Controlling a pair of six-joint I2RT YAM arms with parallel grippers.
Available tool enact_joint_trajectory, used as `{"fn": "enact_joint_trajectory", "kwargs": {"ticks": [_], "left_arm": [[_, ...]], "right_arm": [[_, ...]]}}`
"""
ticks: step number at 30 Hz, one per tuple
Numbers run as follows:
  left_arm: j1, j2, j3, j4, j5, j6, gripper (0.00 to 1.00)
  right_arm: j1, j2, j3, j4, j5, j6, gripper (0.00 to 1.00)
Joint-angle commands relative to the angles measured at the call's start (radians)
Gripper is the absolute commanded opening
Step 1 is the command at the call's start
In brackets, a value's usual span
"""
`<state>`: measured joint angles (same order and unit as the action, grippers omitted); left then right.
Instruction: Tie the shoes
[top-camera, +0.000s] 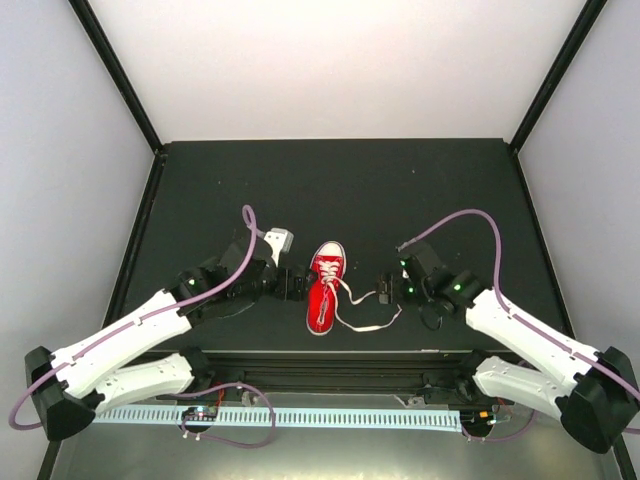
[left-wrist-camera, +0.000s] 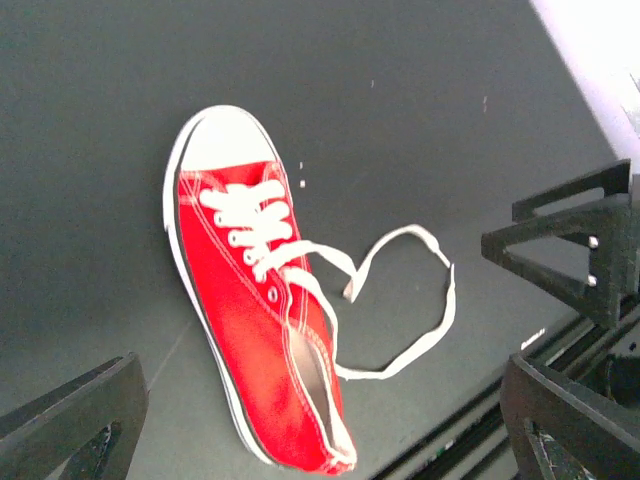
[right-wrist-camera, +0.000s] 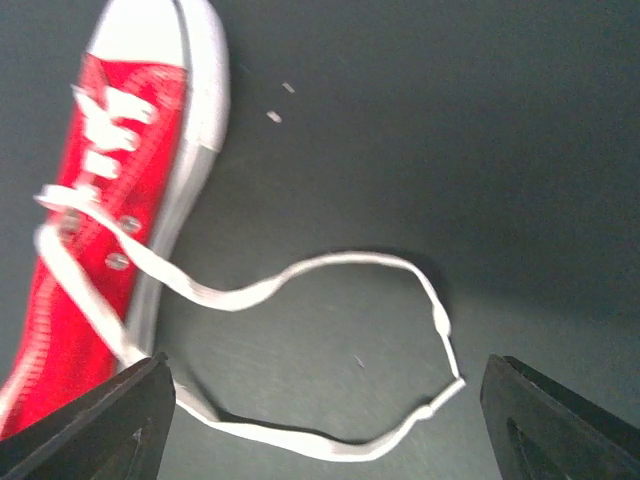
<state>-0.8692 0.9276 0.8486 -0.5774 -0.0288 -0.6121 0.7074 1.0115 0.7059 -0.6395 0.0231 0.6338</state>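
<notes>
A small red sneaker (top-camera: 325, 285) with a white toe cap lies on the black table, toe pointing away. Its white laces (top-camera: 370, 308) are loose and lie in loops on the table to the shoe's right. My left gripper (top-camera: 293, 283) is open just left of the shoe, empty. My right gripper (top-camera: 385, 290) is open just right of the lace ends, empty. The left wrist view shows the shoe (left-wrist-camera: 250, 300), the laces (left-wrist-camera: 405, 330) and my left gripper (left-wrist-camera: 322, 400) wide over the heel. The right wrist view shows the shoe (right-wrist-camera: 105, 190), the lace loops (right-wrist-camera: 330, 270) and my right gripper (right-wrist-camera: 328, 400) straddling them.
The black table (top-camera: 350, 190) ends in a metal front rail (top-camera: 330, 362) close behind the shoe's heel. White walls with black corner posts (top-camera: 120, 75) stand left, right and back. The right gripper's black fingers (left-wrist-camera: 585, 245) show at the right of the left wrist view.
</notes>
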Motion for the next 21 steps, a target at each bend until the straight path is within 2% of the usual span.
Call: {"fn": "enact_joint_trajectory", "kwargs": {"ticks": [1,5,9,17,21], "left_arm": [[0.013,0.020,0.000,-0.067,0.113,0.014,0.99],[0.015,0.023,-0.022,-0.060,0.128,-0.011,0.99],[0.018,0.022,-0.026,-0.068,0.123,-0.017,0.99],[0.025,0.024,-0.025,-0.067,0.115,-0.015,0.99],[0.027,0.024,-0.022,-0.074,0.115,-0.015,0.99]], "right_arm": [[0.005,0.007,-0.085,0.004,0.035,0.085,0.85],[0.005,0.084,-0.116,0.048,0.024,0.073,0.72],[0.003,0.161,-0.107,0.043,0.081,0.031,0.59],[0.005,0.243,-0.079,0.051,0.157,-0.031,0.43],[0.005,0.275,-0.076,0.094,0.156,-0.050,0.40]]}}
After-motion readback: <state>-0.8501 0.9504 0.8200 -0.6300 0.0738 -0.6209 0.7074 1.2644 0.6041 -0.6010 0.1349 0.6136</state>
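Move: The two lace tips lie together on the table about 11 cm below the right hand, some 4 cm to its right and 1 cm back. From that hand the shoe's middle is about 14 cm left and 1 cm back. The near lace's bend lies some 4 cm left and 6 cm back. From the left hand, the lace tips are about 22 cm right, 7 cm back and 20 cm below. The right hand sinks about 9 cm and rightward towards the lace tips, half-closing, while the left lowers slightly. ##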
